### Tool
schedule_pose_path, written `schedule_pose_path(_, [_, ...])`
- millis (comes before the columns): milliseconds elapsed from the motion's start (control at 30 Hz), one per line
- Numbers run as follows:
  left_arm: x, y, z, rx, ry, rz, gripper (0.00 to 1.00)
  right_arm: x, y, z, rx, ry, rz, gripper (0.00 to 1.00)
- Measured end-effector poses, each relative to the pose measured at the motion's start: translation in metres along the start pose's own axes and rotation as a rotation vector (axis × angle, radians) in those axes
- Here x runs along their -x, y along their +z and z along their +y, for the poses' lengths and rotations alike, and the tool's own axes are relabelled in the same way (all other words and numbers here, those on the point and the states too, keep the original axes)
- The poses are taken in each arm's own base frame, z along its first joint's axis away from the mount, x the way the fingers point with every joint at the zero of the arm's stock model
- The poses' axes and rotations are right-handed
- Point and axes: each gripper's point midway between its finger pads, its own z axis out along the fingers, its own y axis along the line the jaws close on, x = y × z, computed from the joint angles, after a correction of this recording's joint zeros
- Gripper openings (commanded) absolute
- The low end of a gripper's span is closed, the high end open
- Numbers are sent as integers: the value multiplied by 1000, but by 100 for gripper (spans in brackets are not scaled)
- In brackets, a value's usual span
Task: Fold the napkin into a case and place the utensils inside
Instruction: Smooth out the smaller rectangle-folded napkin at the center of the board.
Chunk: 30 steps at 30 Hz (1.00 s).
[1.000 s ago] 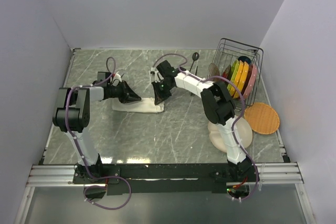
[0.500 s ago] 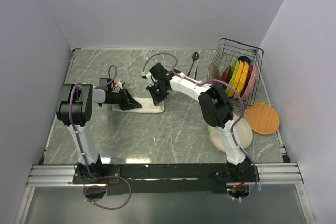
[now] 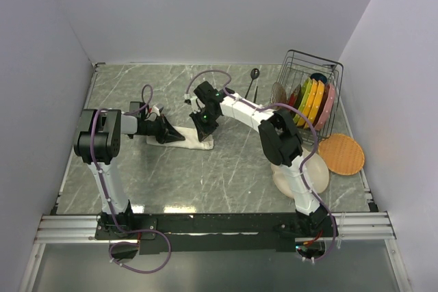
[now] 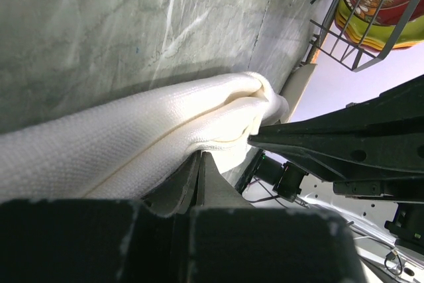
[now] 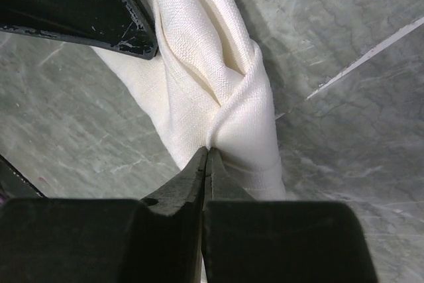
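The napkin lies as a narrow cream strip on the marble table, bunched at its right end. My left gripper comes in low from the left. Its jaws are shut, tips pinching the cloth's lower edge. My right gripper reaches down from the right, shut on a puckered fold of the napkin. The left gripper's dark fingers show just beyond it. Two dark utensils, one a spoon, lie at the back of the table, away from both grippers.
A wire rack with colourful plates stands at the back right and also shows in the left wrist view. An orange round plate and a beige plate lie near the right arm's base.
The left gripper has come down to the strip and shut on its edge. The right gripper has shifted only a little, bunching the napkin's right end.
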Motion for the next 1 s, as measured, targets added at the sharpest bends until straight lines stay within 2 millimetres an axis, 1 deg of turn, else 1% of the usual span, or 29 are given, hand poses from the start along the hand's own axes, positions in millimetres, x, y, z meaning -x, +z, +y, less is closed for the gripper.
schedule_pose_path(100, [0,0,0,0,0,0,1,-1,3,-1,-3,25,5,10])
schedule_pose_path(233, [0,0,0,0,0,1,1,-2,11,-9,4,78,18,24])
schedule_pose_path(267, [0,0,0,0,1,1,1,-1,10,-10,9,87,17,27])
schedule_pose_path(300, [0,0,0,0,2,1,1,0,9,-10,14,89,15,33])
schedule_pose_path(367, [0,0,0,0,3,2,1,1,8,-8,27,90,15,35])
schedule_pose_path(433, [0,0,0,0,5,3,1,1,6,-7,35,74,16,39])
schedule_pose_path(467, [0,0,0,0,4,5,1,2,4,-6,39,64,19,42])
schedule_pose_path(500, [0,0,0,-3,4,9,1,3,2,-5,42,50,21,48])
schedule_pose_path(533, [0,1,0,-5,6,12,1,4,-3,-4,46,32,23,50])
schedule_pose_path(567, [0,1,0,-6,9,15,1,8,-8,-1,54,14,20,52])
schedule_pose_path(600, [0,1,0,-6,12,17,1,12,-13,2,64,-3,12,57])
schedule_pose_path(633, [0,1,0,-5,14,20,1,16,-18,3,72,-20,3,59])
schedule_pose_path(667, [0,2,0,-3,18,26,1,23,-24,6,85,-43,-15,61])
schedule_pose_path(700, [0,2,-1,-3,22,30,1,32,-30,9,98,-72,-40,66])
schedule_pose_path(733, [0,3,-1,-3,29,35,1,37,-35,10,105,-90,-58,69])
schedule_pose_path(867, [-1,8,-4,-2,67,52,1,51,-51,5,102,-165,-115,75])
schedule_pose_path(1000, [-3,11,-5,-1,92,65,1,64,-54,-2,90,-214,-155,78])
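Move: Under the left hand's shut fingertips lies the folded napkin, a strip with its middle about 1 cm to that hand's left and some 1 cm below. From the right hand, whose closed tips press near the strip's right end, the middle is about 8 cm left, level fore and aft, 2 cm down. The fork lies roughly 13 cm ahead and 17 cm right of the right hand, the ladle about 19 cm ahead and 17 cm right. Coming free of the napkin's right end, the right hand first dips about 1 cm while its fingers begin to open, then rises some 7 cm and goes about 5 cm forward past the far edge, opening wide and tilting roughly 15 degrees. The left hand keeps its shut tips pressed on the napkin, staying put before it slides about 1 cm right, turning slightly clockwise. ##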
